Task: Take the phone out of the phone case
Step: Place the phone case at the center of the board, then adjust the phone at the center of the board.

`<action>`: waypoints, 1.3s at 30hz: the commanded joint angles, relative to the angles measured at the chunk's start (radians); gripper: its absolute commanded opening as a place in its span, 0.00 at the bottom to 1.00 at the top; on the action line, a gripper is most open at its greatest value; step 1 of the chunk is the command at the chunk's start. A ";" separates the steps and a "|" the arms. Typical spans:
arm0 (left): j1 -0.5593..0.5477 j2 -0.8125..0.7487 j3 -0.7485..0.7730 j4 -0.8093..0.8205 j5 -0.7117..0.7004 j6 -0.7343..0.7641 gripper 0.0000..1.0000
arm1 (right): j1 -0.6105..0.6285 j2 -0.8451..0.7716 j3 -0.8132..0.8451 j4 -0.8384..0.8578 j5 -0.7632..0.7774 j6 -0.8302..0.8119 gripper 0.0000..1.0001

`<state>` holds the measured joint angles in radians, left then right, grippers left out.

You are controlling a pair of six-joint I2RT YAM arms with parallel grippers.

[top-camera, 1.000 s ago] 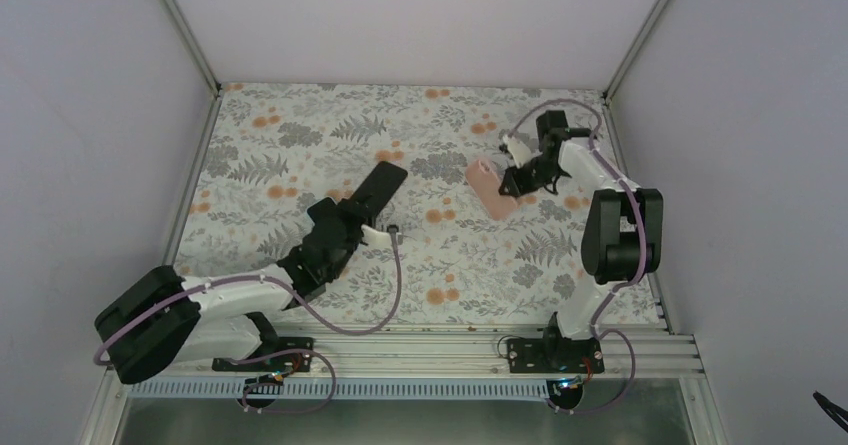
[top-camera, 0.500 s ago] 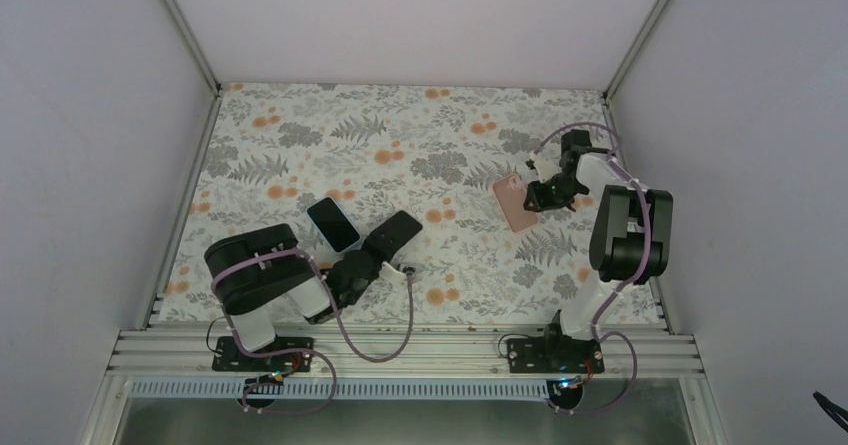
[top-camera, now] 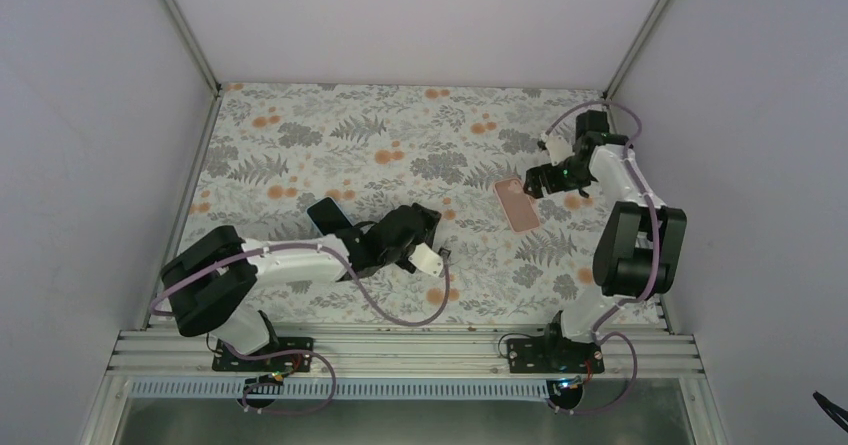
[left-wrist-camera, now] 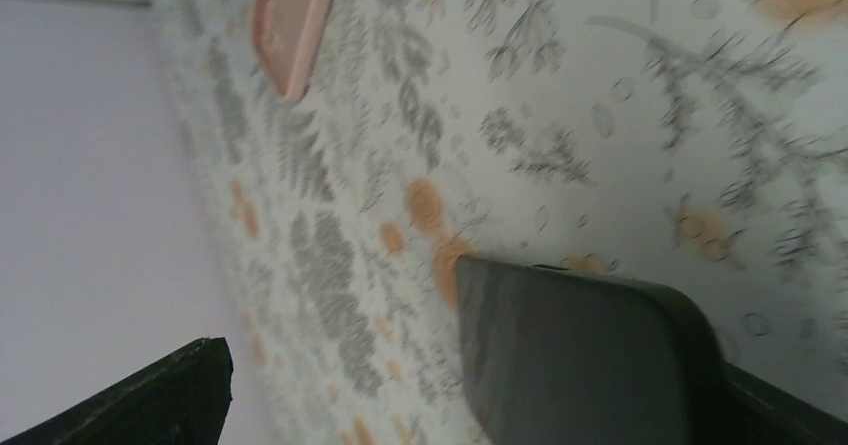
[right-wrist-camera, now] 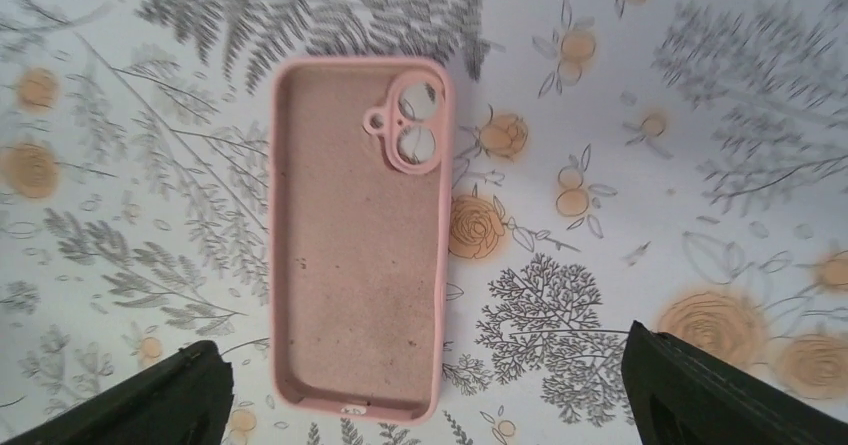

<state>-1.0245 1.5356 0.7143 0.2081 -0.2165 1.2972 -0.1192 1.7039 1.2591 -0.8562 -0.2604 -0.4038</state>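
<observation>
The pink phone case (right-wrist-camera: pixel 355 255) lies empty and hollow side up on the flowered table (top-camera: pixel 300 145), right of centre in the top view (top-camera: pixel 517 204). My right gripper (right-wrist-camera: pixel 425 340) hovers open over its far right corner, touching nothing. The dark phone (top-camera: pixel 323 212) lies flat at centre left, partly under my left arm. My left gripper (top-camera: pixel 428 233) is right of it and stands open (left-wrist-camera: pixel 440 365). A dark grey, round-cornered flat shape (left-wrist-camera: pixel 590 365) sits against its right finger; I cannot tell what it is. The case shows far off (left-wrist-camera: pixel 295 25).
Grey walls close in the table on three sides, with metal posts at the back corners (top-camera: pixel 212 87). An aluminium rail (top-camera: pixel 400 350) carrying both arm bases runs along the near edge. Purple cables loop from each arm.
Both grippers have gone from shut to open. The phone still lies on the table. The case left my right gripper, which drew back a little.
</observation>
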 commanded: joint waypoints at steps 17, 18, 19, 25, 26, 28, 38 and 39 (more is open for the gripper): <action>0.120 -0.065 0.541 -1.005 0.369 -0.314 1.00 | 0.083 -0.161 0.233 -0.307 -0.190 -0.152 1.00; 0.183 -0.097 0.554 -0.979 0.371 -0.319 1.00 | 0.115 -0.170 0.210 -0.276 -0.195 -0.142 1.00; 0.251 -0.131 0.563 -0.940 0.372 -0.326 1.00 | 0.150 -0.179 0.190 -0.243 -0.199 -0.125 1.00; 0.719 -0.205 0.588 -0.805 0.477 -0.355 1.00 | 0.475 -0.152 0.141 0.033 -0.123 0.054 1.00; 0.792 -0.187 0.596 -0.793 0.489 -0.378 1.00 | 0.524 -0.126 0.151 0.061 -0.104 0.064 1.00; 0.905 -0.130 0.622 -0.791 0.500 -0.458 1.00 | 0.604 -0.056 0.181 0.090 -0.065 0.077 1.00; 1.055 0.005 0.458 -0.673 0.449 -0.633 1.00 | 0.835 0.186 0.290 0.268 -0.223 0.045 1.00; 1.055 0.021 0.446 -0.663 0.440 -0.636 1.00 | 0.853 0.203 0.289 0.286 -0.206 0.038 1.00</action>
<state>0.0360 1.5322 1.2060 -0.5121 0.2337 0.7254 0.6704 1.8656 1.4849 -0.6823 -0.4225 -0.3653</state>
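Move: The blue-cased phone lies far off to the right hand's left, some 52 cm, and 10 cm nearer the base, about 9 cm lower. On the table between them the bare black phone is roughly 27 cm left of that hand and 14 cm back; the pink phone case lies just 2 cm left and 5 cm back. From the left hand the blue-cased phone is about 24 cm left and 2 cm ahead, 9 cm below, with the black phone almost directly underneath, 2 cm back. Already open and clear of the pink case, the right hand lifts about 12 cm, then sweeps some 34 cm left, sinking late, towards the blue-cased phone, its wrist turning counter-clockwise. The left hand, also open, first backs off the black phone by nearly 7 cm, then arcs high and wide forward-left past the far side of the blue-cased phone, coming down again while its wrist turns strongly counter-clockwise and tips down. ##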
